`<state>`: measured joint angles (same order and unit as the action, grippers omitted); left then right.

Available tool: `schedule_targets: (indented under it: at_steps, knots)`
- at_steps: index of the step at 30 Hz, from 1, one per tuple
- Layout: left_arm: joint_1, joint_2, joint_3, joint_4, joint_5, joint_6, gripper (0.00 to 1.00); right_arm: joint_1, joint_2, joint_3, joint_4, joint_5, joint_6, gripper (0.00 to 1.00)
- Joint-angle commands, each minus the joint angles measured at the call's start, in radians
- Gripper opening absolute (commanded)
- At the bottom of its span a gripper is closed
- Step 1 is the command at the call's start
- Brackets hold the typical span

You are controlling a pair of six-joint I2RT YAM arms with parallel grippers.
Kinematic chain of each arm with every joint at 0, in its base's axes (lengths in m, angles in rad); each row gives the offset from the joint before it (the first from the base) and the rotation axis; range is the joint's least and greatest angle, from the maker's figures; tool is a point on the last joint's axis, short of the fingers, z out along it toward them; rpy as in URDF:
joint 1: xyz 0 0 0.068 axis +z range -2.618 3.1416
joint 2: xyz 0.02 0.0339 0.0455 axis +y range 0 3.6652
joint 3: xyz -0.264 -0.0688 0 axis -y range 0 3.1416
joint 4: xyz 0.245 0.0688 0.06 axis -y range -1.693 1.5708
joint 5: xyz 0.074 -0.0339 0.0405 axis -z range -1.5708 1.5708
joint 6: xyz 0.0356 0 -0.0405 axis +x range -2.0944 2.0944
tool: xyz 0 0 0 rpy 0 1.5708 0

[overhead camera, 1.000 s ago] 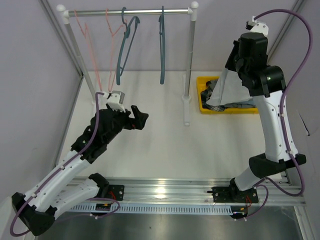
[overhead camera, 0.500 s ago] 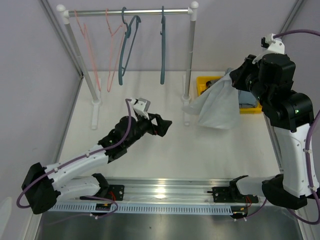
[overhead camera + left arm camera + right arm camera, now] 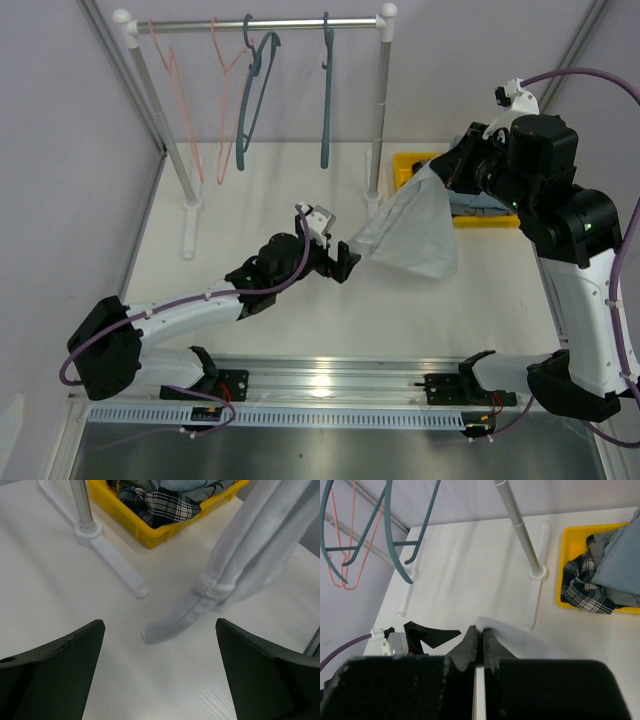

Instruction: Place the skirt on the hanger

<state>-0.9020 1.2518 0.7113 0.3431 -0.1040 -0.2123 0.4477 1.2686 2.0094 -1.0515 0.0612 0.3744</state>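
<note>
A pale grey skirt (image 3: 412, 228) hangs from my right gripper (image 3: 452, 168), which is shut on its top edge (image 3: 487, 624) above the table. The skirt's lower corner (image 3: 170, 625) hangs above the white tabletop. My left gripper (image 3: 346, 263) stands wide open just short of that corner, its black fingers (image 3: 65, 655) on either side with nothing between them. Two teal hangers (image 3: 250, 95) (image 3: 325, 95) and two pink wire hangers (image 3: 172, 80) hang on the rail at the back left.
A yellow bin (image 3: 404, 172) of other clothes sits at the back right, behind the skirt. The rack's right post (image 3: 378, 110) and its white foot (image 3: 117, 562) stand between the bin and the hangers.
The right arm has carried the skirt from above the bin leftward over the table. The left arm has stretched right, up to the skirt's lower corner.
</note>
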Motion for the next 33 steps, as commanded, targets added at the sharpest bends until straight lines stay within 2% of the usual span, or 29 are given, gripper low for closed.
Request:
schedule_targets:
  at_steps: [1,5,6,11,14,17,18,20,21,24,28,31,33]
  knots:
    - [-0.006,0.014,0.063,0.066,0.081,0.067,0.99,0.009,-0.018,0.002,0.047,-0.047,0.014,0.00]
    - [-0.008,0.086,0.109,0.073,0.162,0.067,0.92,0.011,-0.006,0.006,0.053,-0.049,0.018,0.00]
    - [-0.008,0.103,0.129,0.079,0.165,0.062,0.88,0.011,-0.002,0.014,0.056,-0.061,0.018,0.00]
    - [-0.008,0.188,0.160,0.103,0.145,0.067,0.88,0.013,0.029,0.069,0.031,-0.086,0.015,0.00]
    - [-0.008,0.219,0.204,0.085,0.148,0.070,0.83,0.011,0.044,0.106,0.013,-0.077,0.009,0.00]
    - [-0.009,0.219,0.211,0.073,0.147,0.062,0.66,0.013,0.049,0.121,0.008,-0.072,0.006,0.00]
    - [-0.009,0.215,0.209,0.062,0.139,0.057,0.50,0.014,0.048,0.120,0.008,-0.070,0.006,0.00]
    - [-0.018,0.190,0.211,0.040,0.127,0.053,0.32,0.013,0.041,0.112,0.008,-0.066,0.006,0.00]
    - [-0.021,0.176,0.208,0.013,0.127,0.051,0.18,0.013,0.040,0.111,-0.001,-0.063,0.004,0.00]
    - [-0.057,0.111,0.217,-0.073,0.121,0.060,0.00,0.013,0.015,0.083,-0.011,0.012,-0.002,0.00]
    - [-0.181,0.016,0.252,-0.265,0.081,0.050,0.00,0.011,-0.026,-0.006,0.010,0.138,-0.012,0.00]
    - [-0.221,-0.060,0.255,-0.386,0.096,-0.042,0.00,0.009,-0.009,-0.076,0.070,0.189,-0.020,0.00]
    - [-0.221,-0.095,0.235,-0.453,0.096,-0.134,0.00,0.005,0.049,-0.121,0.140,0.168,-0.029,0.00]
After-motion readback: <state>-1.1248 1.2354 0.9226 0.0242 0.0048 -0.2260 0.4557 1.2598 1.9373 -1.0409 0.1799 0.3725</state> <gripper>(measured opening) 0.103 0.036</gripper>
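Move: The skirt's lower left corner hangs just off the open left fingertips, about 5 cm to the left hand's right, 2 cm ahead and roughly level. The right gripper, already holding the skirt's top, stands some 16 cm right of the left hand, level fore and aft and 25 cm higher. The rack's right foot is about 20 cm ahead, 9 cm right and 20 cm below the left hand. From the right hand the corner lies roughly 10 cm left, 1 cm ahead and 26 cm below. The left fingers close on the hanging skirt near its lower corner and pinch it, after slipping about 5 cm to the right and slightly forward. They then draw it back some 10 cm towards the base, rising about 3 cm while the wrist turns clockwise. The right hand keeps its grip, easing 2 cm left, then 3 cm right and a little down. ##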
